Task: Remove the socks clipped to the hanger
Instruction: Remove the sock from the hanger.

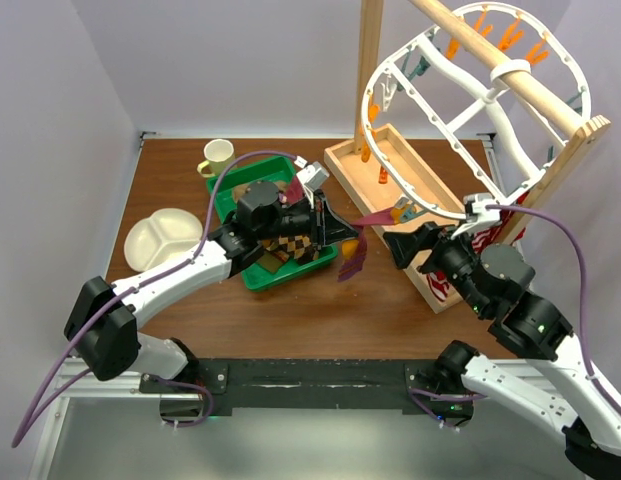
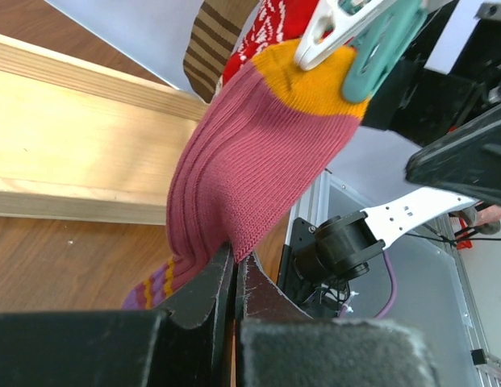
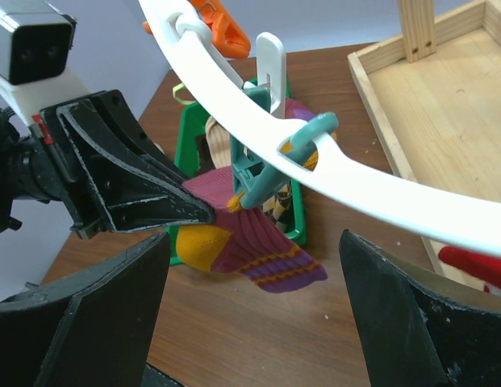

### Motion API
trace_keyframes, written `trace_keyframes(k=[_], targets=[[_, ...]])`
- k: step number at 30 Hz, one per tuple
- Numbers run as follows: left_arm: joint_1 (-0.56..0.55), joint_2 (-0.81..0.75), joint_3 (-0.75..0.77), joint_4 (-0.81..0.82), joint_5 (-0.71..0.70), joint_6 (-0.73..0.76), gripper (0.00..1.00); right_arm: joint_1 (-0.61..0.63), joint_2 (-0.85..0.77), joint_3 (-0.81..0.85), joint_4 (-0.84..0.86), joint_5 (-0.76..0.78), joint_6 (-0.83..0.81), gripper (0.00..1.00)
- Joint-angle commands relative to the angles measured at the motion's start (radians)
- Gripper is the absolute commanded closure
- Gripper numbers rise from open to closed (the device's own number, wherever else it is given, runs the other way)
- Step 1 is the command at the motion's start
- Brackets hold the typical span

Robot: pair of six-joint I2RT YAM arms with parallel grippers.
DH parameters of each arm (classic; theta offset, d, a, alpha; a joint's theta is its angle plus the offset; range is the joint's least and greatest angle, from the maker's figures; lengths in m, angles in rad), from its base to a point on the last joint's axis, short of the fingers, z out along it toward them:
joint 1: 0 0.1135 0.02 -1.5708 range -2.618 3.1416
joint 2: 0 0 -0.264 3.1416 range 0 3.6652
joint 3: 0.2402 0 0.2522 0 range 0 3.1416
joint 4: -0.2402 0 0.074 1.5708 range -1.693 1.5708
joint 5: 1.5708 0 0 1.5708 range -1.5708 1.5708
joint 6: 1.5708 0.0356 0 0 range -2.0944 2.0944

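A maroon sock (image 2: 250,161) with a yellow toe and purple-striped cuff hangs from a teal clip (image 3: 262,173) on the white hanger (image 1: 445,75). My left gripper (image 2: 234,256) is shut on the sock's middle fold, just left of the clip (image 2: 379,48). In the top view this gripper (image 1: 342,232) reaches right from over the green basket, the sock (image 1: 354,250) draping below it. My right gripper (image 3: 254,314) stands open under the hanger's rim (image 3: 371,185), with the sock (image 3: 250,238) ahead of its fingers. A red patterned sock (image 3: 476,266) shows further right.
A green basket (image 1: 252,275) holds several patterned socks. A wooden stand with a rail (image 1: 510,70) carries the hanger over a wooden tray base (image 1: 395,190). A cup (image 1: 218,155) and a white divided plate (image 1: 162,238) sit at the left.
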Motion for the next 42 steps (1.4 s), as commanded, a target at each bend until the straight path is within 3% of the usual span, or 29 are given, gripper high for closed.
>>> trace_keyframes(k=[1,10,21,29,42], targets=[[0.006,0.007,0.002,0.023,0.02,-0.003,1.0,0.004,0.032,0.117,-0.073,-0.005,-0.058,0.1],[0.012,0.011,0.006,0.021,0.021,-0.003,1.0,0.004,0.046,0.232,-0.089,-0.117,-0.101,0.09],[0.012,0.031,0.016,0.023,0.026,-0.004,1.0,0.004,0.074,0.094,-0.01,-0.286,-0.03,0.1],[0.012,0.041,0.026,0.032,0.035,-0.009,1.0,0.004,0.045,-0.056,0.056,-0.231,0.014,0.1],[0.012,0.06,0.042,0.037,0.049,-0.017,1.0,0.004,-0.047,-0.306,0.318,-0.062,-0.038,0.11]])
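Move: The right gripper, empty and wide open, has the teal clothespin that holds the sock about 4 cm ahead, 1 cm to its left and 2 cm above. The middle of the stretched sock lies some 10 cm to its left, 1 cm farther out and 4 cm lower. From the left fingertips, already shut on the sock, that clothespin is about 3 cm ahead, 11 cm to the right and 7 cm up. Lift the open right gripper about 6 cm while easing it back a little, then swing it left and bring it down some 13 cm, to below the clothespin and nearer the sock and the left fingertips. Turn it counter-clockwise on the way, then partly back. Keep the left fingers pinched on the sock, sinking about 2 cm. ##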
